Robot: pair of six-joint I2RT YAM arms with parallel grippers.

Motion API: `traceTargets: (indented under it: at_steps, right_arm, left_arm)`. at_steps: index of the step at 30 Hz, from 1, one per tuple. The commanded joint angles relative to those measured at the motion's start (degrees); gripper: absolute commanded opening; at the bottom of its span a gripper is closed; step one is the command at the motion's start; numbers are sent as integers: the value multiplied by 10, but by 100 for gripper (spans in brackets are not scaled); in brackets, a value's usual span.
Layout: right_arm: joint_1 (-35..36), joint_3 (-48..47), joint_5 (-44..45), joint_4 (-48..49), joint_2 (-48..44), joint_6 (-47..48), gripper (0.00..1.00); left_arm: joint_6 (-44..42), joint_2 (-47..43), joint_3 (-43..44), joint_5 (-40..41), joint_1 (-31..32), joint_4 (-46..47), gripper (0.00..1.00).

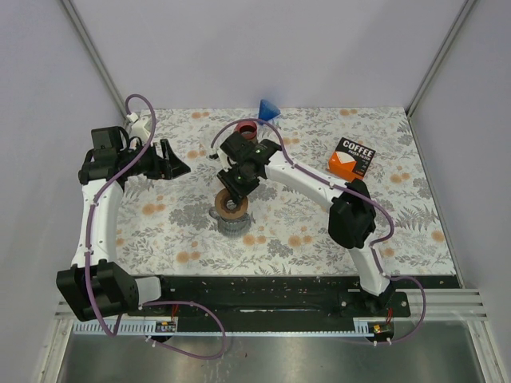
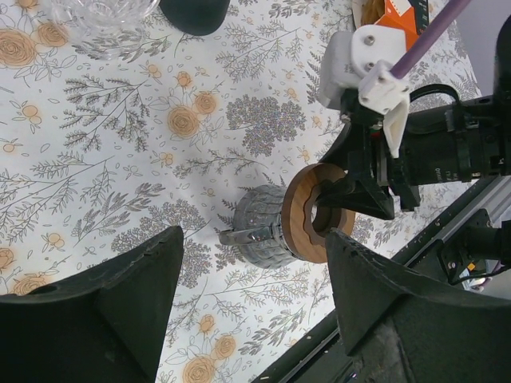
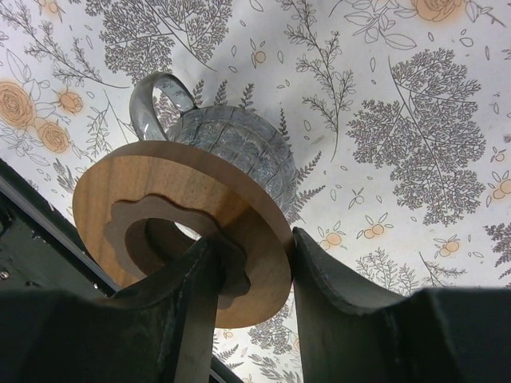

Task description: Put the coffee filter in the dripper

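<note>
The dripper (image 1: 231,211) is ribbed clear glass with a handle and a round wooden collar (image 3: 184,191). It sits tilted near the table's middle, collar uppermost and its glass end (image 2: 263,227) down by the cloth. My right gripper (image 3: 254,239) is shut on the collar, one finger through its centre hole and the other against the outer rim; in the top view that gripper (image 1: 237,191) is just behind the dripper. My left gripper (image 1: 177,165) hovers at the left, apart from the dripper, and its jaws (image 2: 254,263) are open with nothing between them. No loose coffee filter is in view.
An orange and black box (image 1: 351,156) marked COFFEE lies at the back right. A red cup (image 1: 247,128) and a blue funnel (image 1: 269,109) stand at the back. A clear glass vessel (image 2: 104,20) shows in the left wrist view. A floral cloth (image 1: 415,231) covers the table.
</note>
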State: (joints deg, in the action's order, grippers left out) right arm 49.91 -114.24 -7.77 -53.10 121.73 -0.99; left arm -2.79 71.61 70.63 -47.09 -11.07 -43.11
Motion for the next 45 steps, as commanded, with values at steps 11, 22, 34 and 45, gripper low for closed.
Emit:
traceTargets:
  at_steps: [11, 22, 34, 45]
  right_arm:
    - [25, -78, -18, -78, 49, 48, 58]
    - [26, -88, -27, -60, 29, 53, 75]
    - [-8, -83, -16, -15, -120, 130, 99]
    - [-227, -246, -181, 38, -21, 100, 100]
  left_arm:
    - [-15, -9, -3, -12, -10, 22, 75]
    - [-18, -10, -4, -17, -12, 22, 76]
    - [-34, -11, 0, -11, -18, 22, 76]
    - [-43, 12, 6, 25, -20, 25, 76]
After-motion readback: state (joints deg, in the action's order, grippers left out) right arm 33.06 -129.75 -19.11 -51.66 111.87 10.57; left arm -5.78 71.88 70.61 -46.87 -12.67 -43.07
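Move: The right hand still pinches the wooden dripper by its rim, tilted, just over the glass mug, whose middle is roughly 3 cm back, 1 cm left and 7 cm below that hand. The red-and-black pot stands about 22 cm ahead and 3 cm right; the glass cone is some 24 cm ahead and 6 cm left, the blue cone 32 cm ahead and 8 cm right, all around 7 cm lower. From the idle left hand the mug lies about 12 cm right, 3 cm back and 19 cm below. The right hand eases the dripper down and back by about 2 cm each onto the glass mug's mouth, tipping slightly to bring it level, then opens its fingers from part-way to wide and lets go of the rim. Once clear, it lifts quickly, rising some 20 cm while swinging forward and then also to the right, away from the mug and out over the table on the blue cone's side, the fingers tilting up from their steep downward pitch. ##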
